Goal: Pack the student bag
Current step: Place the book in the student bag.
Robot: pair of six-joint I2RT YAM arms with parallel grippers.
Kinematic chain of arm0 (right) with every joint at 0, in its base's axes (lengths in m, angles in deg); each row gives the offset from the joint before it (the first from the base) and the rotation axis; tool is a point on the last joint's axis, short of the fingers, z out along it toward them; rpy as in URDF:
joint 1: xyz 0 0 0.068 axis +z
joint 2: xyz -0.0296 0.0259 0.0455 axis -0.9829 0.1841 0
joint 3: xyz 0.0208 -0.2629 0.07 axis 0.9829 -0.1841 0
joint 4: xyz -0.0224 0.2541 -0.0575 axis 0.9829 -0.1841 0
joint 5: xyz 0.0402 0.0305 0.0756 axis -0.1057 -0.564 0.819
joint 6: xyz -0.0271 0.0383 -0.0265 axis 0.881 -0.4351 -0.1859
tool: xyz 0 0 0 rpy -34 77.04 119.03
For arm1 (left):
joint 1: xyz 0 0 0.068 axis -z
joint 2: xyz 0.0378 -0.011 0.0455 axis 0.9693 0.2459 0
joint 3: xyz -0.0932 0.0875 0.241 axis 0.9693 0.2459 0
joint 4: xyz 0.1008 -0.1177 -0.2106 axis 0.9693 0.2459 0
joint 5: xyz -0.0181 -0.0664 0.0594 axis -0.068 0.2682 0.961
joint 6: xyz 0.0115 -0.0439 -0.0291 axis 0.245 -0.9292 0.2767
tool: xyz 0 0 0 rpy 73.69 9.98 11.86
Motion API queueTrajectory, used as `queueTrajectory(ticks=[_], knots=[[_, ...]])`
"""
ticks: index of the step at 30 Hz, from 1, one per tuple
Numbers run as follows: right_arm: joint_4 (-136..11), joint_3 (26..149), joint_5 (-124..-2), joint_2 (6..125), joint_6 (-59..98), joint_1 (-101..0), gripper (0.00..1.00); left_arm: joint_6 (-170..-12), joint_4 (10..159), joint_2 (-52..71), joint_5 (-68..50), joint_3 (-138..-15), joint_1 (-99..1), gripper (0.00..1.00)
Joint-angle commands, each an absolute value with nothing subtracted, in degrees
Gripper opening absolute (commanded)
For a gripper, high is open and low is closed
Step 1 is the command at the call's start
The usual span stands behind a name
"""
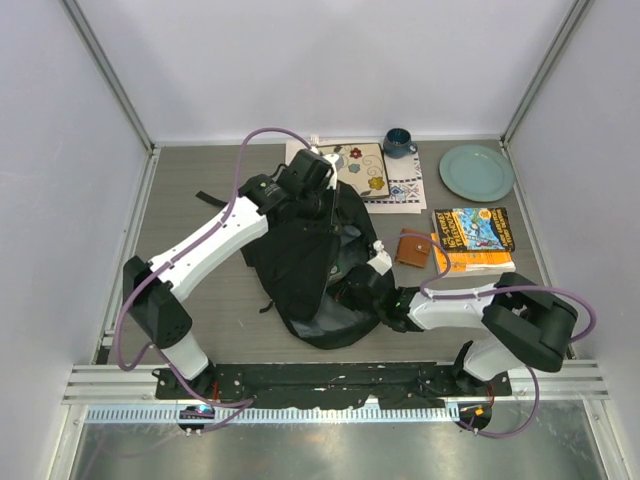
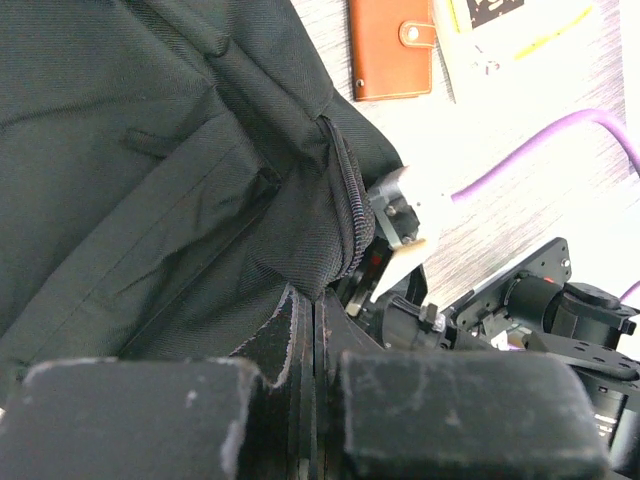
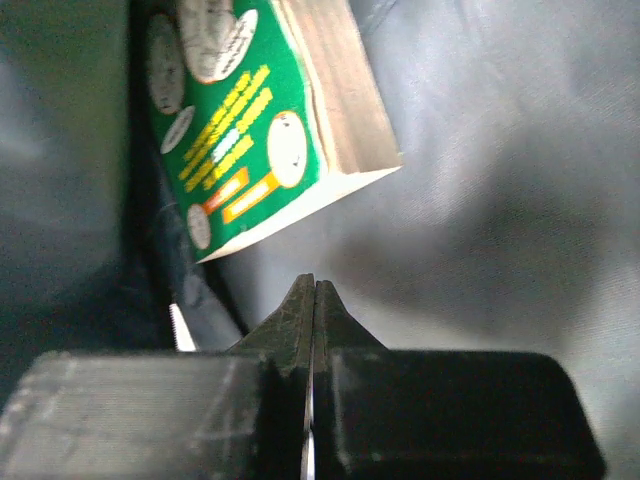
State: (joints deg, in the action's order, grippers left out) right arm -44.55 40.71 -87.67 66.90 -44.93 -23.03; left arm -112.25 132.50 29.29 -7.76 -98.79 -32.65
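The student bag (image 1: 310, 262), a big black backpack, lies in the middle of the table. My left gripper (image 2: 315, 300) is at its far top edge, shut on a fold of black fabric beside the zipper (image 2: 350, 210). The right arm (image 1: 450, 305) reaches into the bag's opening from the right, so its fingers are hidden in the top view. Inside, the right gripper (image 3: 314, 285) is shut with nothing between its fingers, against the grey lining (image 3: 500, 180). A green-covered book (image 3: 250, 130) lies inside the bag just ahead of those fingertips, not touching them.
A brown wallet (image 1: 412, 249) lies right of the bag, also seen as the wallet (image 2: 392, 48) in the left wrist view. Two books (image 1: 474, 238) are stacked further right. At the back are a teal plate (image 1: 476, 171), a blue mug (image 1: 398, 143) and a flowered notebook (image 1: 362, 168) on a cloth.
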Motion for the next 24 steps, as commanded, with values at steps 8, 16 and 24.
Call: queueTrajectory(ticks=[8, 16, 24], knots=[[-29.81, 45.41, -92.26, 77.96, -46.02, -30.34, 0.00, -110.26, 132.82, 27.41, -11.76, -97.34, -33.14, 0.00], [-11.61, 41.45, -99.84, 81.39, -44.99, -31.14, 0.12, -109.82, 132.91, 26.79, -13.69, -93.64, -33.14, 0.00], [-21.08, 35.63, -90.35, 66.56, -41.31, -30.87, 0.34, -109.82, 133.61, 26.71, -8.95, -93.46, -33.05, 0.00]])
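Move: The book lies inside the open bag ahead of the right hand's shut fingers, its middle roughly 12 cm farther out, 3 cm left and a touch lower. The rim that the left hand pinches is about 7 cm ahead of the right hand, 2 cm left and 15 cm up; the brown wallet lies outside, some 11 cm ahead and 16 cm right. From the left hand, the book is about 18 cm below and 4 cm ahead. Forward and low into the bag, after a small dip, the right hand drives about 9 cm with shut fingertips, pushing the book ahead of them and swinging some 15 degrees clockwise. It then eases back 2 cm and rises slightly as its fingers part by about a quarter. The left hand keeps pinching the rim while sinking 3.5 cm and drawing back 2. ##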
